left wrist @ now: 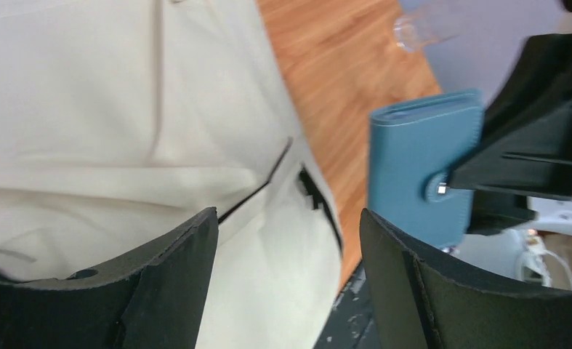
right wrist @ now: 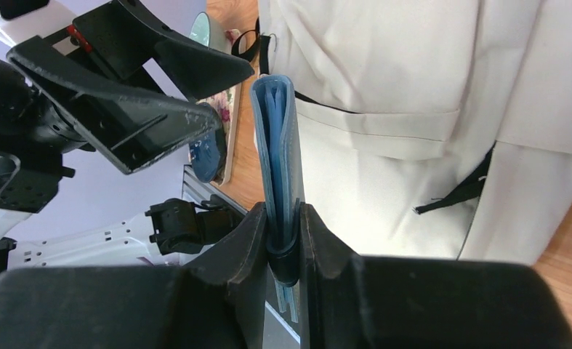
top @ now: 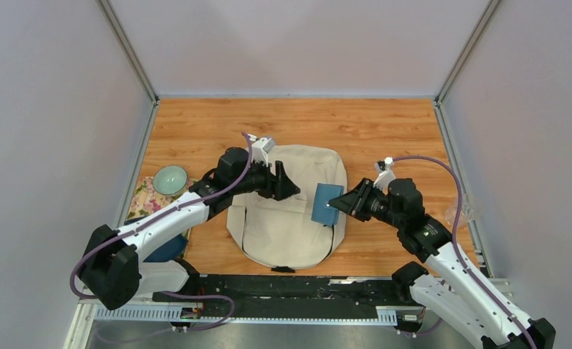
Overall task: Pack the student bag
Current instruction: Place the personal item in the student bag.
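The student bag (top: pixel 286 218) lies flat in the middle of the table, cream fabric with black zipper pulls (left wrist: pixel 308 190). My right gripper (top: pixel 335 206) hangs over the bag's right edge, shut on a blue snap-closure wallet (top: pixel 325 202). In the right wrist view the wallet (right wrist: pixel 277 138) stands edge-on, clamped at its lower end between the two fingers of that gripper (right wrist: pixel 284 225). My left gripper (top: pixel 290 183) hovers above the bag's upper middle, facing the wallet. Its fingers (left wrist: pixel 170 280) stand wide apart with bag fabric (left wrist: pixel 86 109) and a strip of wooden table showing between them, and the wallet (left wrist: pixel 413 167) is just beyond them.
A teal bowl (top: pixel 170 179) sits on a floral cloth (top: pixel 144 200) at the left edge, with a dark blue object (top: pixel 168 249) under the left arm. A clear plastic item (top: pixel 463 212) lies by the right wall. Metal frame posts line both sides.
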### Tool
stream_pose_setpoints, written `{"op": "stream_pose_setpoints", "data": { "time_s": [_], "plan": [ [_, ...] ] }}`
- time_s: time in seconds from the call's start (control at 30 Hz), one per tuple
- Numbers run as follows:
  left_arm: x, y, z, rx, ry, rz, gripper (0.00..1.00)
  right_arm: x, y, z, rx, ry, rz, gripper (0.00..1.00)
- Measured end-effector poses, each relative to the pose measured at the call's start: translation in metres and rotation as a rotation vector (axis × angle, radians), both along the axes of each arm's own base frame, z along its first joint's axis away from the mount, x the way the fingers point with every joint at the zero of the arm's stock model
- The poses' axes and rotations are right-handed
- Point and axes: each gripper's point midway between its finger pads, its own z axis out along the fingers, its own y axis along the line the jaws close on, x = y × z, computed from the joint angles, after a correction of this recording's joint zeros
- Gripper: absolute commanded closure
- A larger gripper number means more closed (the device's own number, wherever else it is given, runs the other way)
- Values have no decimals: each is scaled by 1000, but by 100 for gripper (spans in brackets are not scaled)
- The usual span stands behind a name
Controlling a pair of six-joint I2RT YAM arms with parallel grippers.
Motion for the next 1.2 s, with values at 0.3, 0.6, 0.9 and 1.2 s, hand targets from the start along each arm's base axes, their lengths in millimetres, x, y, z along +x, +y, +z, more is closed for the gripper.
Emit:
{"op": "stream_pose_setpoints", "data": {
  "time_s": [0.3, 0.6, 0.9, 1.2],
  "plan": [
    [29, 18, -36, 281, 66, 139, 21, -3, -11, -6, -20, 9, -51, 100],
    [36, 13, -48, 474, 113, 251, 21, -4, -15, -12, -31, 31, -72, 100],
    [41, 24, -70, 574, 196, 388, 21, -5, -17, -13, -32, 32, -78, 100],
    [53, 13, -74, 582, 238, 420, 21, -6, -18, -16, -30, 39, -83, 100]
  ]
}}
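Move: The left hand, open and empty, is over the student bag: the bag's front pocket mouth lies some 12 cm below it, about 2 cm ahead and 3 cm to its left. The blue wallet is level in height, about 9 cm right and 5 cm back; a black strap end lies 11 cm right, 5 cm back and 13 cm down. From the right hand, which holds the wallet, that mouth is about 8 cm ahead, 13 cm left and 12 cm down. Down and forward, the left hand sinks about 7 cm and reaches some 5 cm ahead over the bag towards its front pocket, fingers staying wide open as the wrist swings them from pointing rightward to steeply down and more forward. The right hand keeps the wallet pinched and eases about 2 cm right and slightly down, away from the left hand. ##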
